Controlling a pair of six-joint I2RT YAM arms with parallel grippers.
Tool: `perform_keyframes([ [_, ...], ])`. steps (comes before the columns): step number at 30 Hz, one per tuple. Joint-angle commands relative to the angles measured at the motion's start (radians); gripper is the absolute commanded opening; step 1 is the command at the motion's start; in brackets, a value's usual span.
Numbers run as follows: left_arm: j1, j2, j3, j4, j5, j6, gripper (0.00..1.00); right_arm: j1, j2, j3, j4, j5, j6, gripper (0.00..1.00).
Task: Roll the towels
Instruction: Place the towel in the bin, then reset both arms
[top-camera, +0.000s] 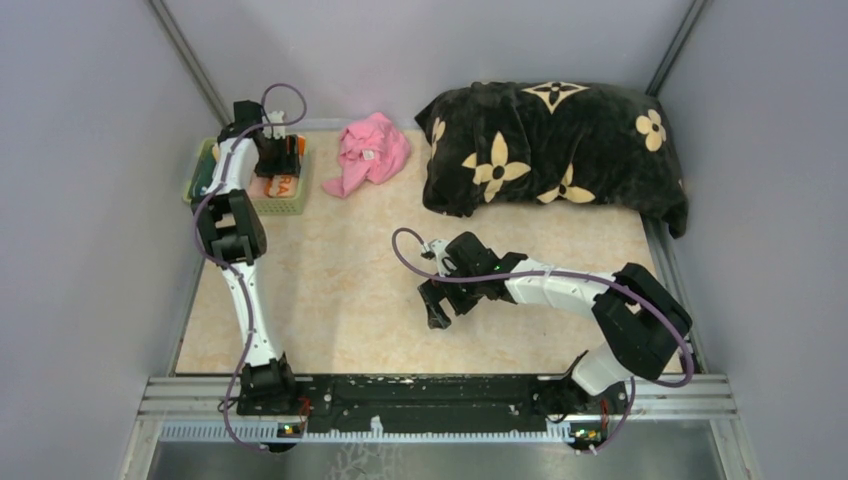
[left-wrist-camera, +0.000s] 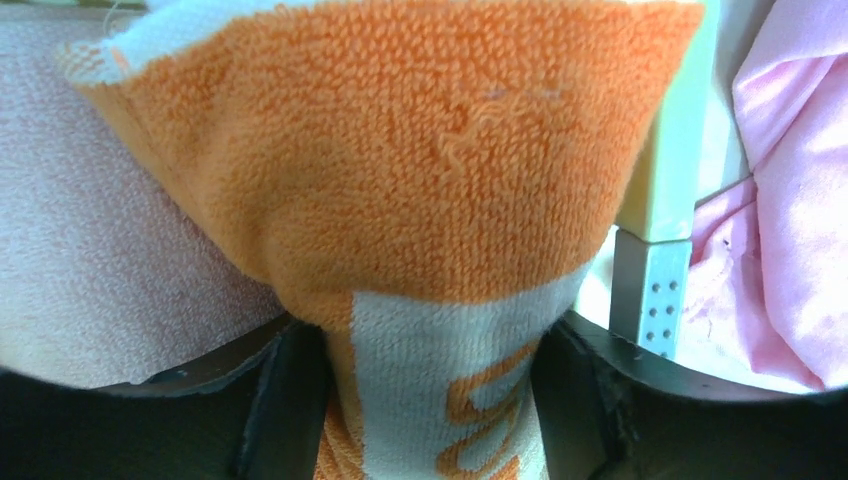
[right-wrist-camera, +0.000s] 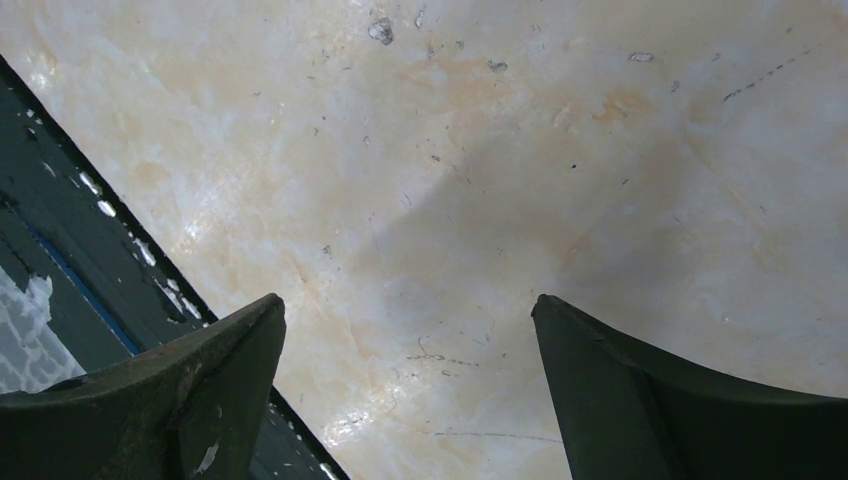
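Note:
The orange towel (left-wrist-camera: 400, 180) with the white border and orange lettering fills the left wrist view, bunched up between my left gripper's (left-wrist-camera: 430, 400) two black fingers and touching both. From above, that left gripper (top-camera: 278, 150) hangs over the green basket (top-camera: 278, 207) at the back left, with the towel (top-camera: 283, 185) showing orange under it. My right gripper (top-camera: 437, 305) hovers low over the bare marbled table (right-wrist-camera: 480, 150) near the middle. It (right-wrist-camera: 410, 310) stands wide open with nothing between its fingers.
A crumpled pink cloth (top-camera: 370, 150) lies right of the basket, also seen as the pink cloth (left-wrist-camera: 790, 200) at the wrist view's right edge. A pale terry cloth (left-wrist-camera: 100, 250) lies beside the towel. The big black flowered blanket (top-camera: 550, 150) fills the back right. The table's dark front rail (right-wrist-camera: 90, 250) is near the right gripper.

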Motion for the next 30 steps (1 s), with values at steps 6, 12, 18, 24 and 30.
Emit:
perform_keyframes([
  [6, -0.006, -0.118, -0.079, -0.018, -0.019, -0.030, 0.79, -0.004, -0.075, 0.018, 0.019, -0.001, 0.003, 0.93],
  [12, -0.007, -0.145, -0.090, -0.029, -0.011, -0.042, 0.84, -0.004, -0.096, 0.018, 0.001, 0.018, -0.005, 0.93],
  [18, -0.009, -0.260, -0.127, -0.008, -0.003, -0.077, 1.00, -0.004, -0.143, 0.029, -0.012, 0.101, -0.004, 0.95],
  [24, -0.021, -0.449, -0.250, 0.023, -0.063, -0.129, 1.00, -0.014, -0.191, 0.105, -0.052, 0.175, 0.004, 0.98],
  [30, -0.074, -0.802, -0.584, 0.141, -0.002, -0.216, 0.99, -0.077, -0.229, 0.179, -0.126, 0.316, 0.030, 0.99],
])
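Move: My left fingers are inside the bin, still around the rolled orange towel, whose middle lies almost at the hand point, about 1 cm below it. The pink roll sits about 5 cm to its left and the yellow roll some 11 cm left, both about 2 cm nearer me. Outside the bin, the crumpled pink towel lies some 21 cm right, 3 cm farther out and about 4 cm lower. From my right hand, the orange towel is about 35 cm ahead and 36 cm left, roughly level. I let go of the orange roll by spreading my left fingers from partly open to full width while easing upward, then pull clear faster, up about 16 cm and back about 8 cm, tipping the fingers some 15 degrees forward-up. My right hand, empty and open, lifts about 7 cm off the bare table area and drifts forward about 4 cm. ##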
